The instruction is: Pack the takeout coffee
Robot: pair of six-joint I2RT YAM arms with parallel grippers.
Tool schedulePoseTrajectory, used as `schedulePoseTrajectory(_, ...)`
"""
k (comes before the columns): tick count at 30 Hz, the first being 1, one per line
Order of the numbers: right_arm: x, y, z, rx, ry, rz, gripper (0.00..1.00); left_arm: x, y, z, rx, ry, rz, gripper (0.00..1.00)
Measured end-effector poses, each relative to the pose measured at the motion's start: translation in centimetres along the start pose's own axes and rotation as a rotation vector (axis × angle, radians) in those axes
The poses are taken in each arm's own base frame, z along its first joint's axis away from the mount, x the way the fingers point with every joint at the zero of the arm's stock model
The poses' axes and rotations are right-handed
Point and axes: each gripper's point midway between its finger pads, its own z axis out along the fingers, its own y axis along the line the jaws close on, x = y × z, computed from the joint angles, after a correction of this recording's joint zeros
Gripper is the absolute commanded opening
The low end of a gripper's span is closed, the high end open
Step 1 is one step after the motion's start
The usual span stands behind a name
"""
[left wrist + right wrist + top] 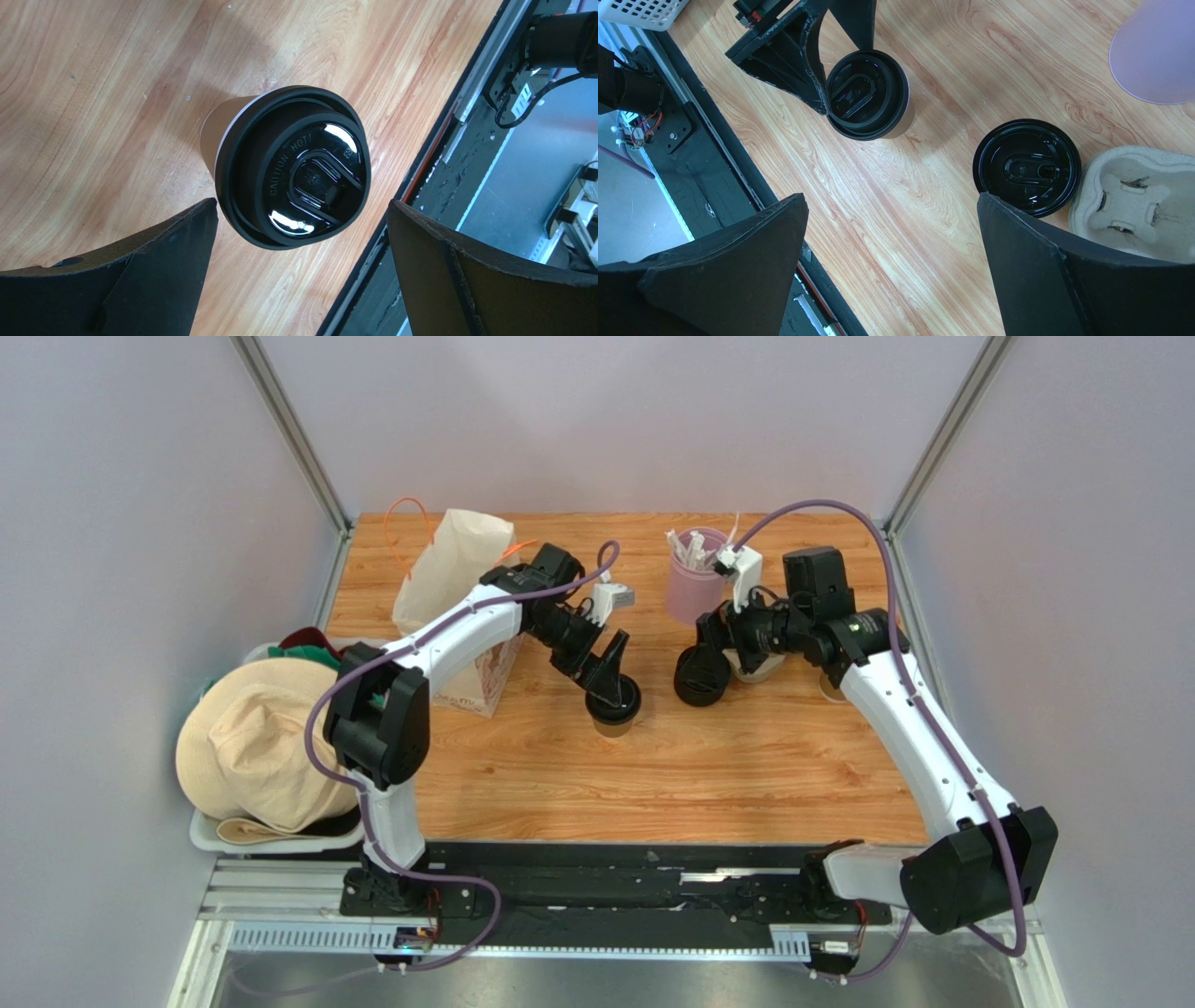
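Observation:
The takeout coffee (291, 168), a small brown paper cup with a black lid on it, stands upright on the wooden table (730, 770). In the top view the takeout coffee (615, 710) is mid-table. My left gripper (302, 206) hovers open just above it, one finger (140, 273) on each side and neither touching. The right wrist view shows the takeout coffee (868, 94) with the left gripper's fingers (794, 49) beside it. My right gripper (892, 199) is open near another black lid, holding nothing. The paper bag (456, 595) stands upright at the back left, behind the left arm.
A black lid (1027, 166), perhaps topping a stack, sits beside a pulp cup carrier (1137, 203) under the right arm. A pink cup (694, 588) of white sticks stands behind them. A white basket (267, 837) with a tan hat sits off the table's left edge.

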Motion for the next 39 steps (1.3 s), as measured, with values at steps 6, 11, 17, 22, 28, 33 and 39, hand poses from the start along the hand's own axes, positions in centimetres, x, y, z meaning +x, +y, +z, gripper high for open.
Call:
schedulePoseTrajectory(6,0.5,-0.1,0.2,-0.007,-0.002,0.005,0.95,0.0,0.3,0.3,-0.005,0.001,-0.009,0.86)
schedulePoseTrajectory(11,0.8,-0.1,0.2,-0.011,-0.002,0.009,0.95,-0.5,0.4,0.4,-0.011,-0.016,-0.009,0.75)
schedulePoseTrajectory(17,0.7,-0.1,0.1,-0.011,-0.011,0.007,0.95,-0.6,0.5,0.5,-0.011,-0.020,-0.020,0.74)
schedulePoseTrajectory(22,0.8,-0.1,0.1,-0.011,-0.016,0.003,0.95,-0.2,0.9,1.2,-0.003,-0.003,-0.040,0.75)
schedulePoseTrajectory(28,0.8,0.0,0.1,-0.011,-0.018,0.002,0.94,0.2,1.3,1.8,0.001,0.013,-0.062,0.64)
schedulePoseTrajectory(33,0.8,0.1,0.0,-0.017,-0.022,0.000,0.93,0.1,1.2,1.9,0.005,0.012,-0.063,0.61)
schedulePoseTrajectory(39,1.2,0.5,0.2,-0.047,-0.020,0.017,0.91,-0.2,0.9,1.9,0.027,-0.001,-0.063,0.61)
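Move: The lidded cup stands just beyond my left fingertips: its middle is about 3 cm to the right of my left hand, 1 cm back and some 7 cm below, with the fingers open around the near side of its lid. The lid stack is some 13 cm right of the cup and 5 cm farther out; the paper bag stands roughly 22 cm left of the cup and 9 cm farther out. From my right hand the cup lies about 15 cm left, 2 cm ahead and 18 cm down. My left fingers close part way over the lid as the hand edges nearly 1 cm forward. I then sink about 2 cm, with the fingers still pointing right and down, and narrow them a little more to roughly three fifths open. The forward finger comes against the lid's rim and the other reaches over its top; I finish by easing about half a centimetre right. ##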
